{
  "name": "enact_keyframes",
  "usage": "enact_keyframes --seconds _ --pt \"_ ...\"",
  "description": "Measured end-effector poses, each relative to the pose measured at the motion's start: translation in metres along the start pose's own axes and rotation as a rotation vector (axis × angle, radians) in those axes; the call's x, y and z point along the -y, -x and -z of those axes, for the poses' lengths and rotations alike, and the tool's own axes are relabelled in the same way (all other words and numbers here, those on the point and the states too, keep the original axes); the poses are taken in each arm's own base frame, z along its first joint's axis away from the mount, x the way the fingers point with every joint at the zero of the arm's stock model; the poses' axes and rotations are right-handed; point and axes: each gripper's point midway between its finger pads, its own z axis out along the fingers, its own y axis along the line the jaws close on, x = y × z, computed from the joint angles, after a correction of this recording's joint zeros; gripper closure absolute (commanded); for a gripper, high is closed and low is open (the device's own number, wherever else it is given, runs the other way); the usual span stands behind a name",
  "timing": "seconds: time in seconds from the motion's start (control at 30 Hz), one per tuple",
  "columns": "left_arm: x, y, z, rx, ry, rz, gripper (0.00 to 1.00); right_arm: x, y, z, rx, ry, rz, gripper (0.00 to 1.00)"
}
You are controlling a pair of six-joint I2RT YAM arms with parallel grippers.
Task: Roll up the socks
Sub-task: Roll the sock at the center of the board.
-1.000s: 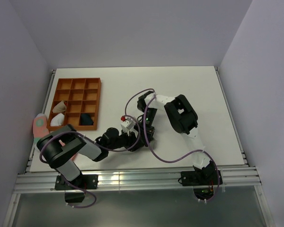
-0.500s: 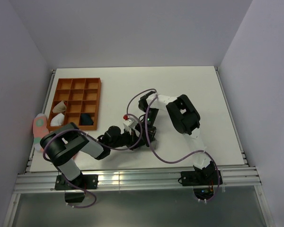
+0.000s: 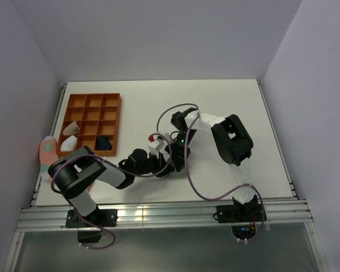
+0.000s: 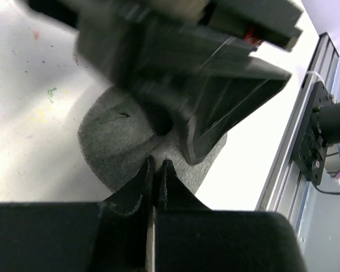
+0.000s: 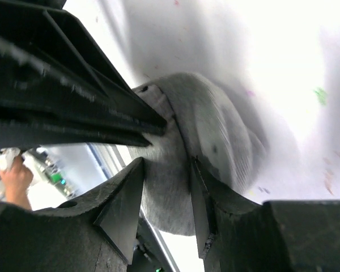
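Observation:
One of the socks, the grey sock (image 4: 116, 141), lies bunched on the white table near the front edge. My left gripper (image 4: 156, 163) is shut, its tips pinching the sock's near edge. The right gripper (image 5: 167, 161) comes from the opposite side. Its fingers (image 4: 215, 107) hang just above the left ones. A thick fold of the grey sock (image 5: 215, 130) fills the gap between the right jaws. In the top view both grippers meet over the sock and hide it. A dark navy bundle (image 3: 103, 143) sits in a near compartment of the tray.
An orange compartment tray (image 3: 68, 101) stands at the back left with two pale bundles (image 3: 70, 135) in it. A pink sock (image 3: 47, 150) lies left of the tray. The metal rail (image 4: 297, 141) of the table's front edge runs close by the grippers.
The right arm's elbow has swung to the right and its wrist has drawn back a little. The left wrist has crept right towards it. Both grippers stay together over the sock.

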Motion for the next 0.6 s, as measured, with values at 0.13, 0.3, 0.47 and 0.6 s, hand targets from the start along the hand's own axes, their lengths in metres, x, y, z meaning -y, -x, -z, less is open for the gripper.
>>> enact_keyframes --seconds 0.13,0.3,0.47,0.6 --pt "-0.002 0.003 -0.004 -0.005 0.020 0.015 1.00 0.007 0.000 0.015 0.064 -0.036 0.010 0.55" --pt "-0.003 0.004 -0.008 -0.026 0.037 0.039 1.00 0.017 -0.004 0.043 0.165 -0.106 0.031 0.54" --pt "-0.004 0.006 -0.016 -0.052 0.062 0.069 1.00 0.021 -0.015 0.062 0.241 -0.170 0.068 0.54" --pt "-0.004 0.007 -0.021 -0.082 0.085 0.101 1.00 0.019 -0.027 0.067 0.285 -0.239 0.116 0.51"
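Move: My left fingers are already shut on the near end of the grey sock, whose middle lies about 4 cm to their right, 1 cm ahead and 2 cm lower. For my right hand, that same bundle sits between the half-open fingertips, roughly 1 cm to its left, level fore and aft, and 1 cm below. From my left hand, the dark rolled sock in the tray is some 29 cm left and 12 cm ahead. I draw my right hand off the grey sock, its fingers staying half open as they come free, going about 6 cm right, 3 to 4 cm forward and as much up, while its fingertips swing some 20 degrees towards straight down. My left hand keeps its pinch, easing about 2 cm forward and to the right, its fingers dipping slightly. ##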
